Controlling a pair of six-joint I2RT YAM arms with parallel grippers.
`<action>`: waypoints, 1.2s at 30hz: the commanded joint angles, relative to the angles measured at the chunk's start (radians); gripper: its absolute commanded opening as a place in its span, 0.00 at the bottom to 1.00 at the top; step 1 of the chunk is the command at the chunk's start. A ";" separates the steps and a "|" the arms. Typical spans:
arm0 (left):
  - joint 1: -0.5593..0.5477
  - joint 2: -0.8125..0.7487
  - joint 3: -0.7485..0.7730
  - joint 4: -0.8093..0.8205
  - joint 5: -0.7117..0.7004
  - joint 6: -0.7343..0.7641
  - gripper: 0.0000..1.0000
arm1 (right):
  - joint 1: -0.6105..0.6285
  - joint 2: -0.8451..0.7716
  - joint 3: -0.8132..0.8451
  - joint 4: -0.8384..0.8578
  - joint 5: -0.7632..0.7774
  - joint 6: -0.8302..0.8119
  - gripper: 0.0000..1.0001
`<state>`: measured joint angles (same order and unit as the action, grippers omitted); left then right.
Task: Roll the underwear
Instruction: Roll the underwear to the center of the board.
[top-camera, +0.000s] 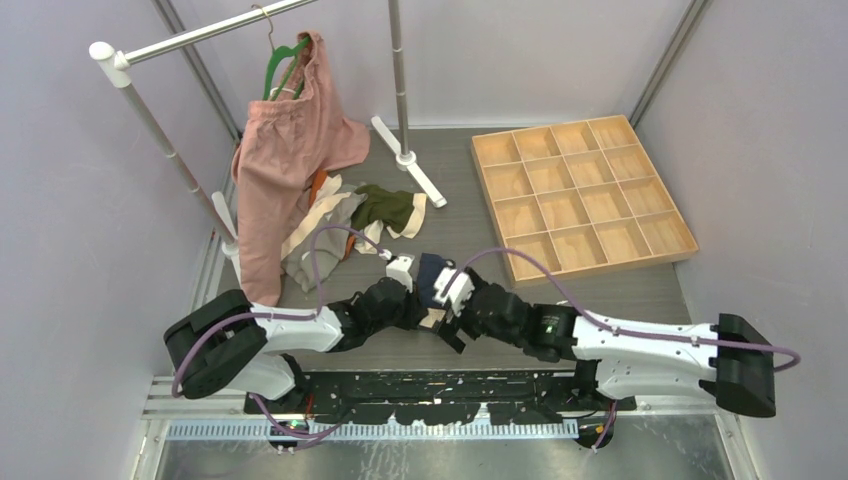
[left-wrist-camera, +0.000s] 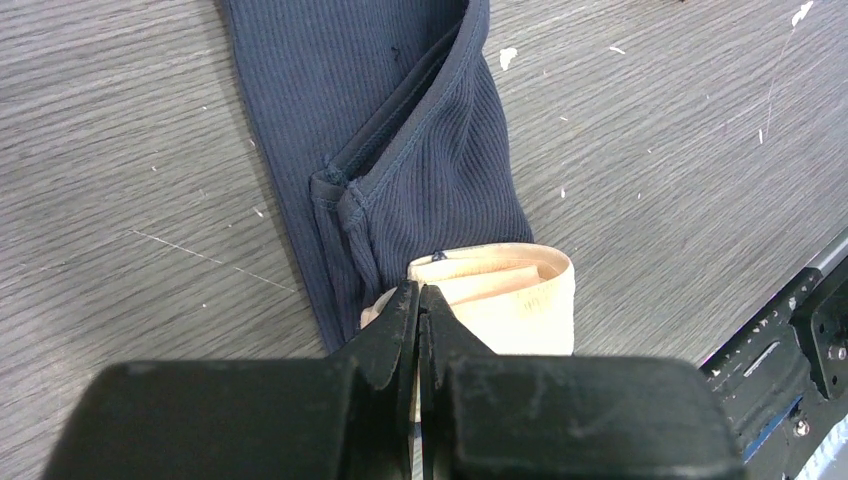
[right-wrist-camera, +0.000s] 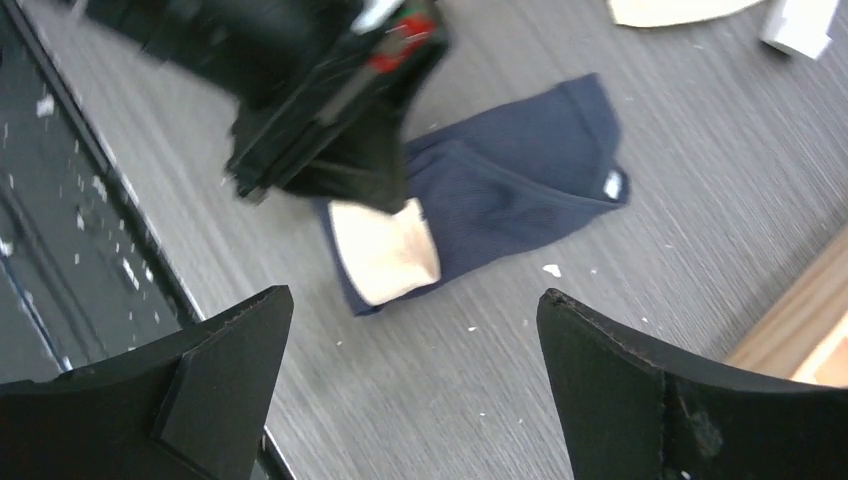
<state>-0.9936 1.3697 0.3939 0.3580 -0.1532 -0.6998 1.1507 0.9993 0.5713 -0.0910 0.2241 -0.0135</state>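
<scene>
The navy underwear (top-camera: 432, 272) (left-wrist-camera: 400, 130) (right-wrist-camera: 520, 180) lies folded into a narrow strip on the grey table, with its cream waistband (left-wrist-camera: 510, 300) (right-wrist-camera: 385, 250) doubled over at the near end. My left gripper (left-wrist-camera: 420, 290) (top-camera: 425, 312) is shut on the left edge of that waistband, and a sliver of cream shows between the jaws. My right gripper (right-wrist-camera: 415, 293) (top-camera: 455, 320) hangs wide open above bare table just short of the waistband, touching nothing.
A pile of other underwear (top-camera: 345, 220), one olive green (top-camera: 385, 205), lies behind. A large pink garment (top-camera: 285, 160) hangs from a green hanger on the rack, whose white foot (top-camera: 415, 170) rests on the table. A wooden compartment tray (top-camera: 585, 195) (right-wrist-camera: 790, 350) stands to the right.
</scene>
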 joint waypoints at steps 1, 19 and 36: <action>0.005 0.045 -0.037 -0.097 0.027 0.006 0.01 | 0.110 0.074 -0.025 0.039 0.081 -0.164 0.96; 0.012 0.095 -0.036 -0.077 0.065 0.000 0.01 | 0.185 0.404 -0.041 0.334 0.125 -0.444 0.81; 0.013 0.080 -0.055 -0.070 0.076 -0.007 0.01 | 0.187 0.526 -0.036 0.341 0.227 -0.499 0.46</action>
<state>-0.9745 1.4212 0.3874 0.4355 -0.1150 -0.7086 1.3376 1.5124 0.5255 0.3061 0.4107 -0.5068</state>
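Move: The cream waistband at the near end of the navy underwear lies about 4 cm to the right hand's left, level with it fore and aft and some 10 cm below. The underwear's folded navy body stretches ahead of the band, its middle about 6 cm ahead of the hand and 3 cm to its left. The wooden tray's middle is roughly 25 cm ahead and 25 cm to the right. The left hand's tips are already at the band, whose middle is about 1 cm back, 1 cm right and 1 cm below. The right hand drops about 10 cm onto the near end of the underwear, first swinging some 3 cm back towards the base, then coming forward again while easing about 4 cm left, rolling roughly 35 degrees about the line of its fingers and narrowing them from wide open to about half. It ends with one finger at the near navy edge and the other at the far edge of the cream waistband, straddling the folded band right beside the left hand, which keeps its shut fingertips on the band and settles only slightly right and down. ##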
